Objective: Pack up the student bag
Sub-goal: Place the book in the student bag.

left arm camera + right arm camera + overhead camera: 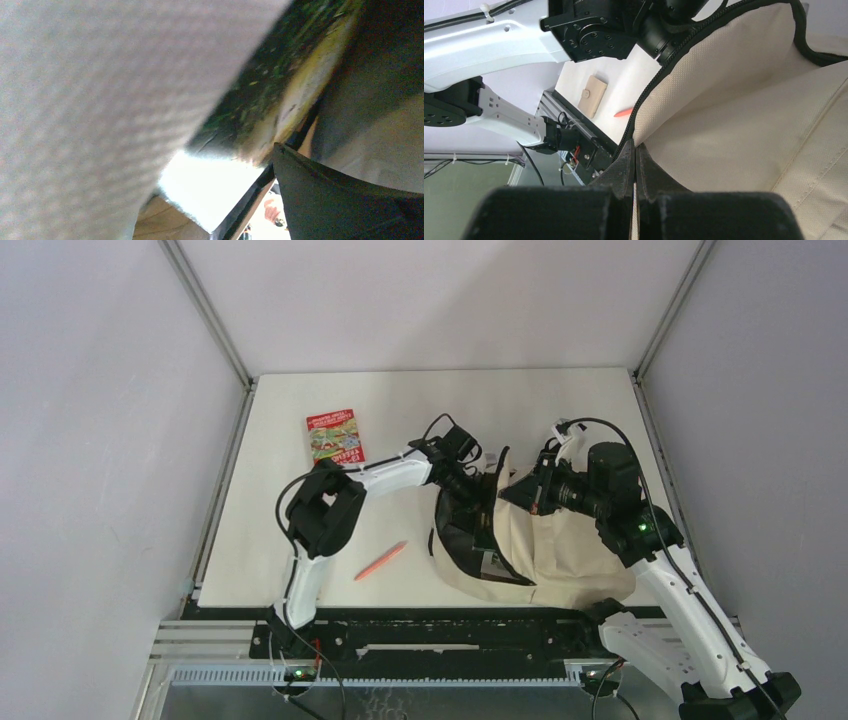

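The student bag (565, 545), cream canvas with black zippers, lies at centre right with its dark-lined mouth (455, 530) facing left. My left gripper (480, 505) reaches inside that mouth. In the left wrist view only one dark finger (340, 200) shows, far to the right, so the jaws are open. Beside it lies a book (270, 95) with a green and yellow cover and white page edges, with nothing gripping it. My right gripper (634, 150) is shut on the bag's zippered upper flap (724, 75), holding the edge raised.
A red book (335, 436) lies on the table at the back left. An orange pen (380, 561) lies near the front edge, left of the bag. A small beige case (592, 96) lies close to the pen (624, 111).
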Motion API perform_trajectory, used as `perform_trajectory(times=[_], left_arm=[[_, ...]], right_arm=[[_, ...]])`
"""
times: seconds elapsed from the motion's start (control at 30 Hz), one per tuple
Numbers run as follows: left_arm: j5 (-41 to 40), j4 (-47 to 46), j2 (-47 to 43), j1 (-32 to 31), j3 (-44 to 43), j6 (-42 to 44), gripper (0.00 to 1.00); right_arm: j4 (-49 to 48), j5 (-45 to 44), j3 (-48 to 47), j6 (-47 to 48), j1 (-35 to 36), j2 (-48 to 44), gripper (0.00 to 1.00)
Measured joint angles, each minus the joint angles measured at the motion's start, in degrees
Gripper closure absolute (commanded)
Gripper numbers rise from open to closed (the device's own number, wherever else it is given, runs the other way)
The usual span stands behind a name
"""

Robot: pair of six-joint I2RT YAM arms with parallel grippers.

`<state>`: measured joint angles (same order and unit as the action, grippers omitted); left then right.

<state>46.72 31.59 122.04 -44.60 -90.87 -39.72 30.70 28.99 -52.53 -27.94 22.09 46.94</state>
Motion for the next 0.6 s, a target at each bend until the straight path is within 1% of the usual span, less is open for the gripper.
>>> perform_trajectory(times=[0.1,0.2,0.4,0.53,0.6], left_arm=[[-1.9,2.4,-0.2,0.0,0.0,1.9,0.07],[-3.5,4.0,-1.2,0.0,0.0,2.9,0.12],[-6.1,5.6,-4.8,0.1,0.1,3.8,0.24],[-7.6,6.1,-7.5,0.1,0.1,4.0,0.34],[-8.2,6.3,-8.1,0.1,0.1,4.3,0.41]], right_arm=[[0.0,0.0,0.0,0.0,0.1,0.0,1.0],[0.0,0.0,0.0,0.0,0.1,0.0,1.0],[0.0,0.0,0.0,0.0,0.1,0.0,1.0],[0.0,0.0,0.0,0.0,0.3,0.3,1.0],[-0.1,0.0,0.0,0.0,0.4,0.4,1.0]])
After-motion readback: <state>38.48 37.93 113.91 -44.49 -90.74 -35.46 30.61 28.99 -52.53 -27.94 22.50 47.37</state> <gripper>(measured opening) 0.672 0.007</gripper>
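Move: The book is already loose inside the student bag, roughly 4 cm back, 2 cm right and 4 cm below the left hand's open fingers. The flap edge held by the right gripper stands about 2 cm to the left hand's right, level fore-and-aft and some 13 cm above; the orange marker is about 22 cm left, 10 cm back and 8 cm lower. From the right hand, the book is about 3 cm back, straight below by 18 cm. Up out of the depth of the bag, after first sinking a touch, the empty left hand backs off the book, rising about 3.5 cm and shifting some 2 cm left. Its wrist rolls about 10 degrees while the wide-open fingers narrow to roughly two-thirds open on nothing. The right hand stays in place, still pinching the flap edge to hold the mouth open. ##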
